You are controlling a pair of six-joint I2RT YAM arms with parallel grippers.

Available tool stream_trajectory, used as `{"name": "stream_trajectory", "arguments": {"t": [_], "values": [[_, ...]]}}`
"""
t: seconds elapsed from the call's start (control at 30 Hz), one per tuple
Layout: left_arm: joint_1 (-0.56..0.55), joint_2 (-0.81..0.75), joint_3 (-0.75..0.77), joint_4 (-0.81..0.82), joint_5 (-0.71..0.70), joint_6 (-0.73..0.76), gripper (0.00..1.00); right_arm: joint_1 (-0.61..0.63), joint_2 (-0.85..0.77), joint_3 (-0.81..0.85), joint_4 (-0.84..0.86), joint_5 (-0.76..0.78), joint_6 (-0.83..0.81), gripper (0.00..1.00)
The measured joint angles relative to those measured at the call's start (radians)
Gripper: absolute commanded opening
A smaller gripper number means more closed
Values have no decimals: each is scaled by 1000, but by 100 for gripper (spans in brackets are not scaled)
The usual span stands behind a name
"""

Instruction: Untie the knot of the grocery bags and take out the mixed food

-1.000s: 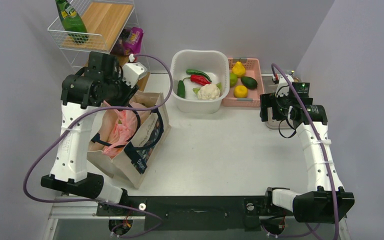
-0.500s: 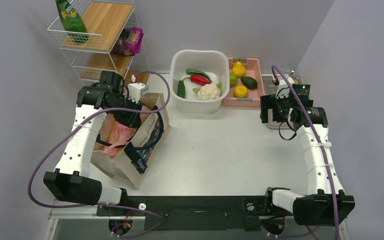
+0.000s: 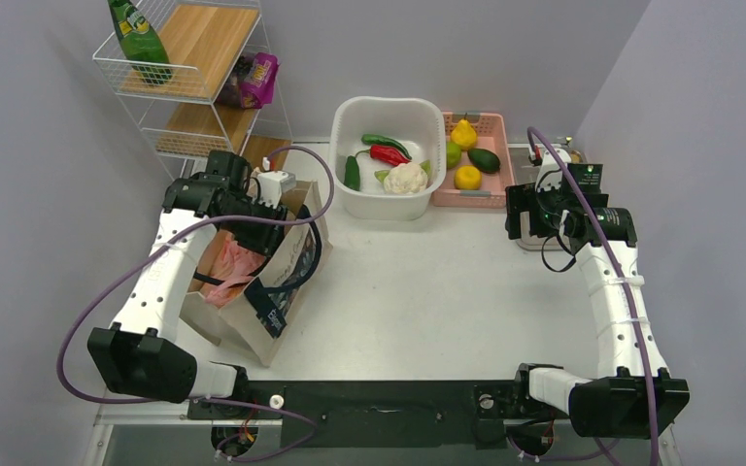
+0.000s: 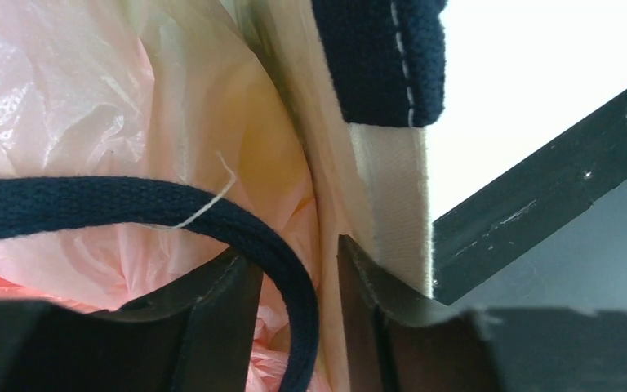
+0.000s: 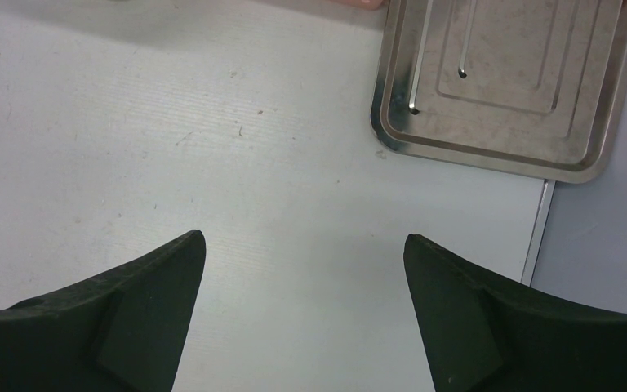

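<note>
The beige canvas tote (image 3: 287,277) stands at the left of the table with the crumpled pink plastic bag (image 3: 234,264) inside it. My left gripper (image 3: 253,231) reaches down into the tote's mouth. In the left wrist view the left gripper (image 4: 294,251) is open, its jaws partly apart. A black strap (image 4: 131,200) loops down between them in front of the pink bag (image 4: 65,98), and the right finger lies against the tote wall (image 4: 384,188). The knot is hidden. A green bottle (image 3: 139,41) stands on the wire shelf. My right gripper (image 5: 304,237) hangs wide open over bare table, holding nothing.
A white tub (image 3: 350,199) holds cauliflower, red pepper and green vegetables. Beside it is a pink basket (image 3: 494,124) of yellow and green fruit. A metal tray (image 5: 498,82) lies just beyond the right gripper (image 3: 536,216). The wire shelf (image 3: 121,85) also carries a purple packet (image 3: 260,78).
The left arm has come down from above the tote and pushed its gripper into the tote's mouth, toward the right wall. The right arm has not moved.
</note>
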Motion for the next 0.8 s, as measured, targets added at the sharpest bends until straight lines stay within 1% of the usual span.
{"name": "stream_trajectory", "arguments": {"t": [0.03,0.07,0.1,0.13,0.23,0.4,0.5,0.57,0.67,0.73,0.77,0.8], "values": [[0,0,0,1,3,-3,14,0,0,0,0,0,0,87],[0,0,1,2,4,-1,4,0,0,0,0,0,0,87],[0,-1,5,-2,5,-7,1,0,0,0,0,0,0,87],[0,-1,17,-9,2,-6,0,0,0,0,0,0,0,87],[0,2,119,-50,-28,-2,0,0,0,0,0,0,0,87],[1,27,425,-132,-122,16,0,0,0,0,0,0,-1,87],[16,47,560,-192,-211,41,0,0,0,0,0,0,-3,87],[34,67,614,-221,-286,61,0,0,0,0,0,0,-3,87],[71,99,648,-228,-399,97,0,0,0,0,0,0,-4,87],[102,117,653,-217,-472,126,9,0,0,0,0,0,-4,87],[116,126,653,-208,-505,143,17,0,0,0,0,0,-4,87],[130,134,656,-197,-538,161,20,0,0,0,0,0,-4,87]]}}
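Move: The tote's navy strap already runs through the left hand's half-open fingers, within about 1 cm of the hand point. The pink bag it crosses has its middle about 5 cm left, 2 cm ahead and 7 cm down; its knot is some 7 cm left, 2 cm back and 4 cm down. The tote's right rim is about 3 cm right and 1 cm back. For the right hand, the strap lies roughly 48 cm left, 6 cm back and 3 cm down. The left fingers pinch shut on the navy strap lying over the pink bag and haul it up some 14 cm out of the tote. Keeping that height, the hand then swings left about 13 cm and drifts forward, carrying the strap past the tote's left side while the wrist tilts left side up roughly 30 degrees and tips its fingers forward. ##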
